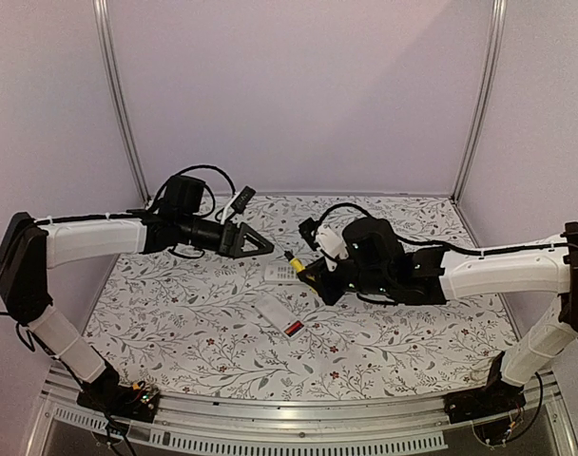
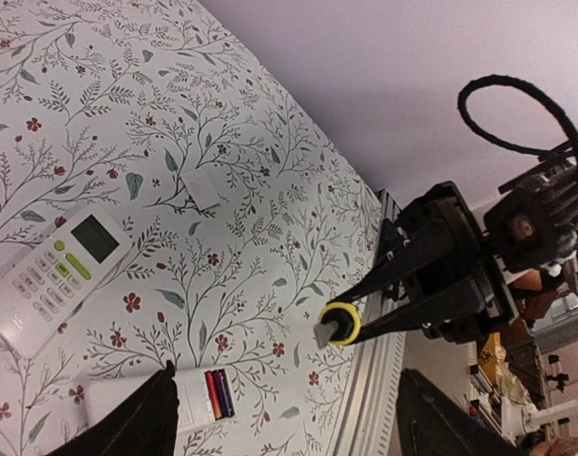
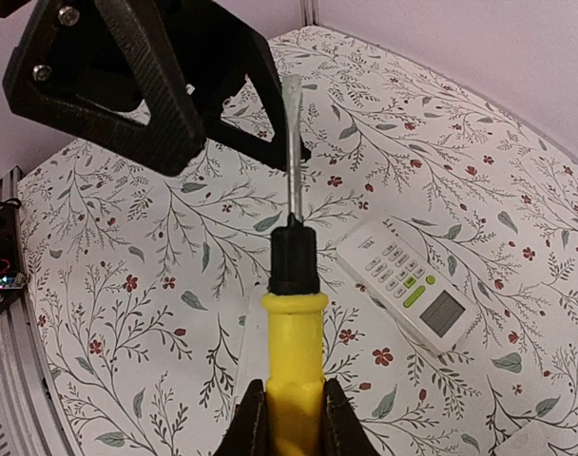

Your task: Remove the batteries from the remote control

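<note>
A white remote control [image 1: 278, 315] lies back-up at mid-table with its compartment open. The batteries [image 2: 218, 394] sit side by side in it, one red-orange and one dark showing; from above they read as a red patch [image 1: 294, 329]. My right gripper [image 3: 294, 404] is shut on the yellow handle of a screwdriver [image 3: 294, 323], held above the table with its blade pointing at my left gripper [image 1: 267, 245]. The left gripper [image 2: 294, 427] hangs open and empty above the open remote, its fingers [image 2: 142, 418] on either side of the view.
A second white remote [image 2: 56, 275] with a screen and green buttons lies face-up just beyond the open one [image 1: 281, 273]. A small white flat piece [image 2: 203, 190] rests on the floral cloth farther off. The table's metal front rail [image 1: 298, 418] runs along the near edge.
</note>
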### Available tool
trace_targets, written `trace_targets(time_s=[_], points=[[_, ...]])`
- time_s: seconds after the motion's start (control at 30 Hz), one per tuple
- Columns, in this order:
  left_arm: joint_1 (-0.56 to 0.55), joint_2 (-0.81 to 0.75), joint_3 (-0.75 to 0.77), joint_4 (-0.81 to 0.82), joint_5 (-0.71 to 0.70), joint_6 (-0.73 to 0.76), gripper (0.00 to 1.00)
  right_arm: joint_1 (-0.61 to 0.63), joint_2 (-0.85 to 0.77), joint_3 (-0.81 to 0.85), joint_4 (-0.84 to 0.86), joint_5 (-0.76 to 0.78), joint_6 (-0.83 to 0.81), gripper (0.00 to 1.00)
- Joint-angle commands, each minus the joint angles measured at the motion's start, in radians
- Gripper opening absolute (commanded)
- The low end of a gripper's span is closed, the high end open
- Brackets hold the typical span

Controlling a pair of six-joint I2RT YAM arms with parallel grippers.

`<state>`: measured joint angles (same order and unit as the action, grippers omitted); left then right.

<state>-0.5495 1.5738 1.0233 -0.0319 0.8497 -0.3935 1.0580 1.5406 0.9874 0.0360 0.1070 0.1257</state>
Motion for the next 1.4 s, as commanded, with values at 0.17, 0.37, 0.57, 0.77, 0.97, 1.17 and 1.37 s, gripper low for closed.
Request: trace_targets(time_s=[0.17, 0.37, 0.57, 0.77, 0.97, 1.17, 1.37], points=[[-0.013, 0.027, -0.028, 0.099, 0.085, -0.062, 0.64, 0.027, 0.049, 0.049, 0.035, 0.000, -0.066, 0.00], [-0.009, 0.036, -0.028, 0.108, 0.087, -0.074, 0.48, 0.040, 0.059, 0.057, 0.047, -0.011, -0.071, 0.00], [-0.007, 0.035, -0.033, 0.122, 0.097, -0.085, 0.33, 0.048, 0.071, 0.057, 0.044, 0.000, -0.078, 0.00], [-0.006, 0.041, -0.033, 0.129, 0.107, -0.091, 0.16, 0.048, 0.073, 0.059, 0.048, 0.008, -0.082, 0.00], [-0.007, 0.042, -0.034, 0.133, 0.113, -0.096, 0.03, 0.049, 0.082, 0.058, 0.051, 0.021, -0.082, 0.00], [-0.003, 0.039, -0.036, 0.143, 0.123, -0.109, 0.00, 0.048, 0.068, 0.030, 0.090, 0.090, -0.037, 0.08], [0.011, -0.022, -0.056, 0.202, 0.089, -0.155, 0.00, 0.036, -0.006, -0.056, 0.240, 0.090, 0.068, 0.65]])
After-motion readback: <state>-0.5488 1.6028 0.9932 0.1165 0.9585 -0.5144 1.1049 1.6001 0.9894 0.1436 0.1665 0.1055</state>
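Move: Between the two hands, in the right hand's grip, the screwdriver has its middle about 5 cm to the left hand's right, 2 cm back and 1 cm below. From the right hand, the open left gripper that is to take it is some 10 cm left, 4 cm ahead and 2 cm above. On the table 17 cm below the right hand, the display remote lies about 14 cm ahead and 5 cm left; the opened remote with batteries lies 1 cm ahead and 7 cm left. Feeding the screwdriver shaft-first into the left gripper, the right hand slides about 2 cm left and 1 cm back, tilting only slightly. The left hand stays nearly in place and shuts its wide-open fingers, pinching the shaft ahead of the black collar; only then do the right fingers open to about half, letting go of the yellow handle. ##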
